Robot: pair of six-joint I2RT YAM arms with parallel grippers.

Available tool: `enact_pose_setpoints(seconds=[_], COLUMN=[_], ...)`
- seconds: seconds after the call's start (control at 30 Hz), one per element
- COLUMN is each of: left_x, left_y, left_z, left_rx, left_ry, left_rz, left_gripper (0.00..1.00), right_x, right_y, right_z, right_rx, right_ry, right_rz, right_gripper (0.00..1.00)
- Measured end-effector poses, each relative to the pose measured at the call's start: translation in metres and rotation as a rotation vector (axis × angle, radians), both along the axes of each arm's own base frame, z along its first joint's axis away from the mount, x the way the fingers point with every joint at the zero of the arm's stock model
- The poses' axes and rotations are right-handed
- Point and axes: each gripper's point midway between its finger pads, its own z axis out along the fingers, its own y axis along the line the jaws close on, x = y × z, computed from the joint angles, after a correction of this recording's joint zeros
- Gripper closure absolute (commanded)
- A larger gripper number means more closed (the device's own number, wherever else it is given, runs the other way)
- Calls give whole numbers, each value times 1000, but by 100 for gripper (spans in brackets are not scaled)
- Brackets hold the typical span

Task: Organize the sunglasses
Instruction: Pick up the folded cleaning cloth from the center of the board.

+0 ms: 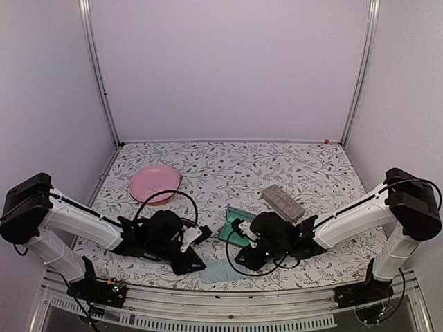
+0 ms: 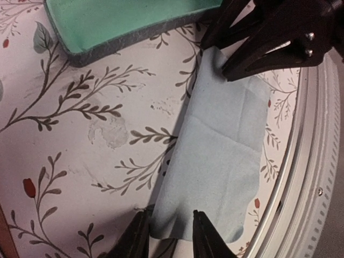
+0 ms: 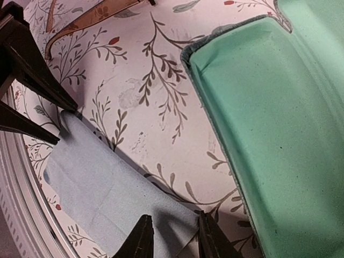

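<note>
Part of a pair of sunglasses [image 3: 88,19], the brown arms of the frame, lies at the top left of the right wrist view; the rest is cut off. A pale blue cloth [image 1: 220,272] lies flat near the table's front edge. My left gripper [image 2: 169,231] straddles one end of the cloth [image 2: 215,156], jaws apart, fabric slightly puckered between them. My right gripper [image 3: 174,236] straddles the opposite end of the cloth [image 3: 102,188], jaws also apart. The two grippers face each other across the cloth.
An open case with green lining [image 1: 234,228] lies just beyond the cloth, close to the right gripper. A closed grey case [image 1: 282,202] sits behind it. A pink plate [image 1: 154,184] is at the back left. The table's metal front rail [image 2: 306,177] runs beside the cloth.
</note>
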Motion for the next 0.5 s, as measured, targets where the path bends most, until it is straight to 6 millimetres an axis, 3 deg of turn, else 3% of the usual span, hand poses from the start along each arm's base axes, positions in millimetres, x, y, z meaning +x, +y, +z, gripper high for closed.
enact_pose_setpoints(seconds=[0.5], left_x=[-2], left_y=[1], left_z=[-2], left_rx=[7], left_ry=[11], left_rz=[-5], left_gripper=[93], right_x=[2], right_y=[-1], right_z=[0], right_rx=[22], right_ry=[22], right_rz=[-11], right_gripper=[73])
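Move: The folded cleaning cloth lies crosswise between the hands: its middle is about 6 cm right of the left hand and 3 cm nearer the base, at nearly the same height, its far left corner between the fingers. From the right hand the middle is some 6 cm left and 3 cm back. The open green case sits about 11 cm ahead of the right hand, roughly straight out; the sunglasses about 15 cm ahead of the left hand and 4 cm left. Staying almost in place, low at the cloth's far left corner, the left hand steadily closes its fingers from about a third open to nearly shut and pinches that corner. The right hand also keeps its place with its fingers still partly open around the far right corner, its opening barely changing. ##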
